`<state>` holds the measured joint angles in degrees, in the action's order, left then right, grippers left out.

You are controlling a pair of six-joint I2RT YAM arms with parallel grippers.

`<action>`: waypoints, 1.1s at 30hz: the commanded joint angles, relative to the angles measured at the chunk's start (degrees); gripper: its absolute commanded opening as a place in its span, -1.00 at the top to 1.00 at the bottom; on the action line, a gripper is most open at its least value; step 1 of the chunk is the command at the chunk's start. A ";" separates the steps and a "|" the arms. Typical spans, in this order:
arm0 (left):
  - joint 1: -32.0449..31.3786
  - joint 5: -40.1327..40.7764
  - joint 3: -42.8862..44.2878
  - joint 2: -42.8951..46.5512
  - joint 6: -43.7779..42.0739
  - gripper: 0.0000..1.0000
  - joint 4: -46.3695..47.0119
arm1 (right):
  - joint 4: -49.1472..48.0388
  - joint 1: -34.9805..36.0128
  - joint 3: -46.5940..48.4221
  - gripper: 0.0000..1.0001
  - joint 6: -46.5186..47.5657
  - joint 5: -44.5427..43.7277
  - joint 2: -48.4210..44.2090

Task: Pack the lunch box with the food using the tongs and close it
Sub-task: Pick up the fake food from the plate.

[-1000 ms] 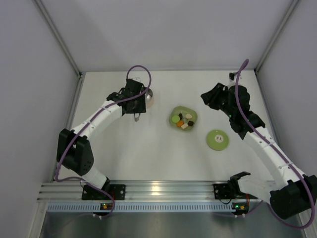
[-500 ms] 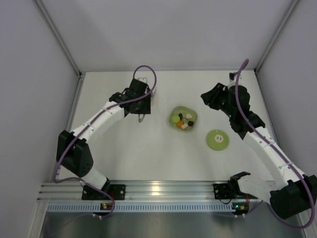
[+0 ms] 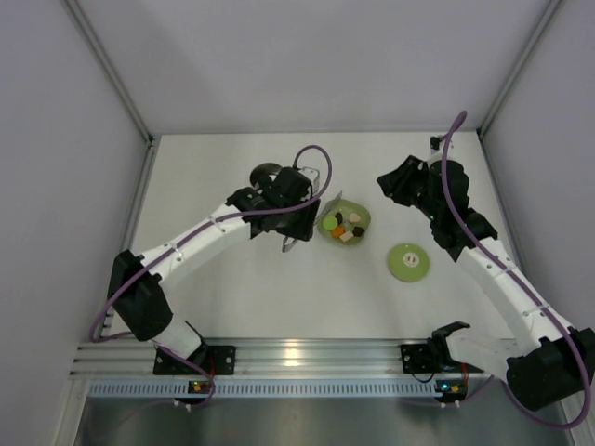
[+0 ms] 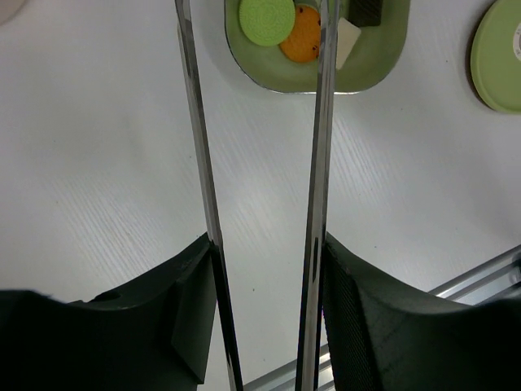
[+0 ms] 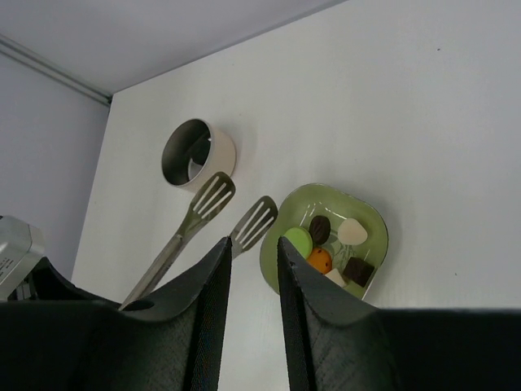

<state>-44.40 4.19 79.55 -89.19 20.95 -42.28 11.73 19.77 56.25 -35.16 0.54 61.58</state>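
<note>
My left gripper (image 4: 264, 273) is shut on the tongs (image 4: 195, 122), with one silver arm against each finger. The slotted tong tips (image 5: 213, 195) hang just left of the green dish (image 3: 364, 217), at its back-left rim. In the dish lies the food: a light green disc (image 4: 266, 19), an orange piece (image 4: 305, 37), cream (image 5: 352, 230) and black (image 5: 358, 270) bits. The lunch box (image 5: 198, 153) stands open and upright behind the tongs, its steel inside showing. Its light-green lid (image 3: 408, 261) lies flat right of the dish. My right gripper (image 5: 253, 242) hovers behind the dish, narrowly open and holding nothing.
White enclosure walls close off the back and both sides of the table (image 3: 279, 288). An aluminium rail (image 3: 297, 353) with the arm bases runs along the near edge. The left arm (image 3: 200, 240) stretches diagonally across the left half.
The left arm has swung right, carrying the tongs from beside the lunch box to the dish's left rim and uncovering the lunch box. The right arm has stayed put.
</note>
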 commanded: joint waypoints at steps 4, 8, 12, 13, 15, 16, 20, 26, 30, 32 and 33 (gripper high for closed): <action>-1.92 -3.74 -0.62 1.65 -1.00 -0.07 -0.61 | -1.01 1.15 -0.09 0.43 -0.26 -0.27 -1.29; -2.35 -3.83 -1.59 0.68 -1.26 -0.08 -0.61 | -0.83 1.15 -0.26 0.43 -0.35 -0.27 -1.55; -3.06 -5.58 -3.08 -0.02 -1.61 -0.08 -0.08 | -1.18 1.15 -0.88 0.43 -0.53 -0.18 -1.64; -3.15 -5.68 -3.61 -0.28 -1.70 -0.07 0.09 | -1.27 1.15 -0.96 0.43 -0.61 -0.27 -1.55; -3.15 -5.77 -4.05 -0.99 -1.79 -0.07 0.27 | -1.62 1.15 -1.31 0.43 -0.79 -0.27 -1.55; -3.15 -5.68 -4.22 -1.25 -2.14 -0.07 0.53 | -1.62 1.15 -1.32 0.43 -0.70 -0.18 -1.55; -3.15 -5.59 -4.66 -2.92 -2.40 -0.08 1.59 | -1.97 1.15 -1.67 0.43 -0.88 -0.18 -1.29; -3.15 -2.34 -4.14 -5.46 -2.23 -0.08 2.29 | -1.88 1.15 -1.84 0.43 -0.53 -1.94 -1.38; -3.15 -1.29 -3.44 -6.52 -1.88 -0.08 2.29 | -1.62 1.15 -1.93 0.43 -0.26 -2.38 -1.38; -3.15 -0.32 -2.91 -7.05 -1.70 -0.09 2.29 | -1.62 1.15 -1.93 0.43 0.00 -2.47 -1.38; -3.15 -0.23 -2.73 -7.14 -1.70 -0.09 2.20 | -1.62 1.24 -2.02 0.43 0.00 -2.56 -1.38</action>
<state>-47.33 1.85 75.09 -95.96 19.35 -42.00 11.57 19.77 54.68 -35.73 -0.75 61.25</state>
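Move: The left hand still holds the tongs open, slotted ends pointing ahead-right and down; the green slice on the plate lies about 8 cm ahead, 7 cm right and 16 cm below. Beside it, the orange piece is 6 cm ahead and 9 cm right, the dark round piece 10 cm ahead and 9 cm right; the metal pot stands 18 cm ahead, 10 cm left. From the right hand, the slice is level, some 11 cm left and 26 cm below. The left hand first draws back about 4 cm with a slight shift to the right, bringing the open tongs' ends back from the far-left side of the plate, then sinks some 7 cm in all towards the green slice, easing forward a centimetre near the end. As it goes the wrist tips the tongs roughly 10 degrees steeper and turns slightly clockwise, while the fingers keep their hold and opening, leaving the slotted ends spread close about the slice, with contact not clear. ##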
